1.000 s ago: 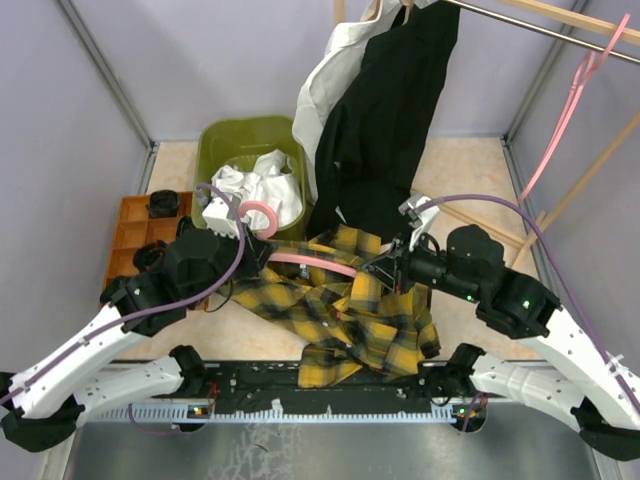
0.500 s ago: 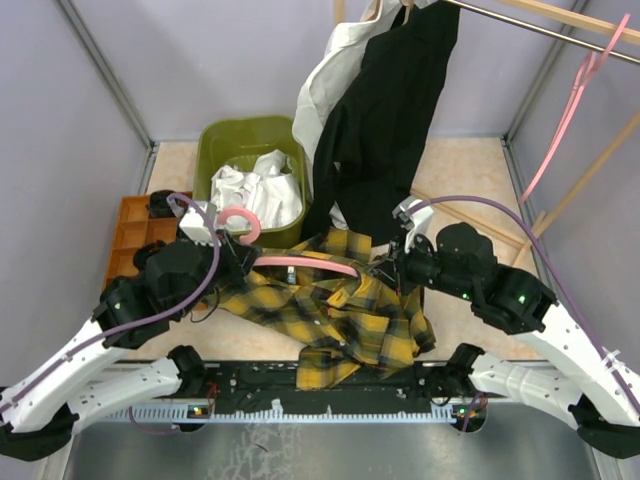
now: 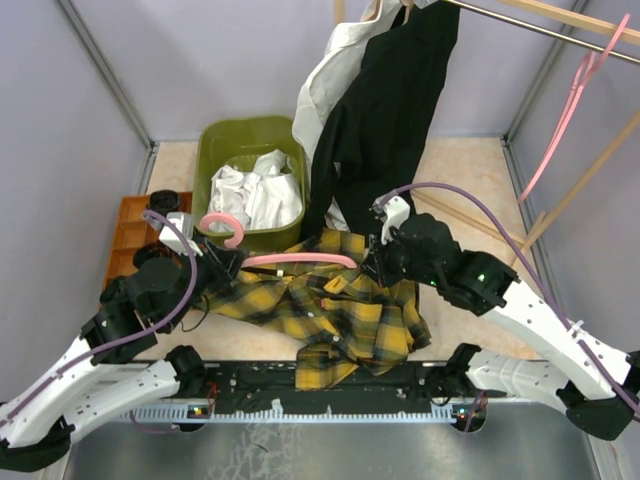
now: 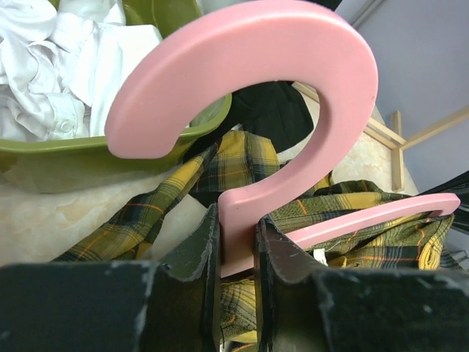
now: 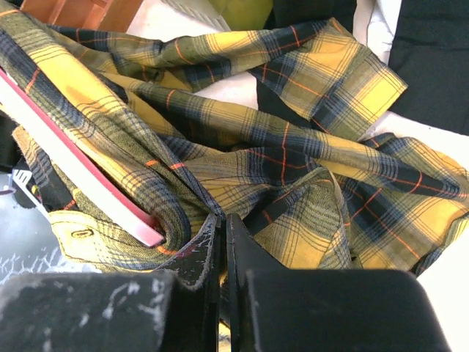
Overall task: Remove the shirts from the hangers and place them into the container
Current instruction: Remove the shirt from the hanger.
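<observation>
The yellow-and-black plaid shirt [image 3: 340, 320] lies crumpled on the table in front of the olive-green container [image 3: 215, 140], still draped over a pink hanger [image 3: 300, 260]. My left gripper [image 3: 222, 255] is shut on that hanger's neck [image 4: 238, 220], just below the hook [image 4: 293, 66]. My right gripper [image 3: 372, 265] is shut on a fold of the plaid shirt [image 5: 293, 161], beside the end of the hanger arm [image 5: 80, 176]. A white shirt [image 3: 255, 195] sits inside the container. The black shirt [image 3: 385, 120] and a cream shirt [image 3: 325, 90] hang from the rail behind.
An orange compartment tray [image 3: 130, 235] lies left of the container, close to my left arm. A bare pink hanger [image 3: 560, 110] hangs at the upper right near slanted wooden poles [image 3: 590, 165]. Grey walls close in both sides.
My left gripper has drawn the pink hanger leftward, its hook now in front of the container. The right gripper moved down, still holding the cloth.
</observation>
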Robot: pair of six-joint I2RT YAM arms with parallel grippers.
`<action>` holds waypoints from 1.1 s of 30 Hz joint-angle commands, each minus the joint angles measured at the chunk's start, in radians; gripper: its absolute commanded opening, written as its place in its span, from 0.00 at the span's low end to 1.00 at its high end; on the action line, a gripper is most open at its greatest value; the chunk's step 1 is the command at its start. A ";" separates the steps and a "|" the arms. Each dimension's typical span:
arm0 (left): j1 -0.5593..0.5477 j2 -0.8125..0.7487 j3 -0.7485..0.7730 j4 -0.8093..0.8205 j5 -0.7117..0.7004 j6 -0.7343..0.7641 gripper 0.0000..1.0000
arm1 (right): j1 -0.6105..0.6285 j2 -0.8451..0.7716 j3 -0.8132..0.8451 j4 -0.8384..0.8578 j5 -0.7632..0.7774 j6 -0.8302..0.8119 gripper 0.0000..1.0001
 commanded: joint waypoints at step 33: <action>0.027 0.080 0.018 0.148 0.121 0.088 0.00 | -0.015 -0.298 -0.047 0.124 -0.042 -0.161 0.89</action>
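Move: My left hand already grips the pink hanger by its neck; the hanger's right end is about 19 cm to its right, roughly level. My right hand, shut on a plaid fold, has that end 2 cm to its left, 1 cm ahead and about 2 cm higher. From the right hand the plaid shirt's bulk lies some 9 cm back, 7 cm left and 8 cm below, and the container about 14 cm ahead, 22 cm left and 8 cm down. My right hand draws the pinched plaid fold down about 3 cm beside the hanger's right end, then opens nearly wide, lets go and backs off, rising some 8 cm while drifting right and back and tipping its fingers up. Meanwhile my left hand keeps hold of the hanger's neck, lifting it about 2 cm with a slight roll, then easing back down and to the right. ##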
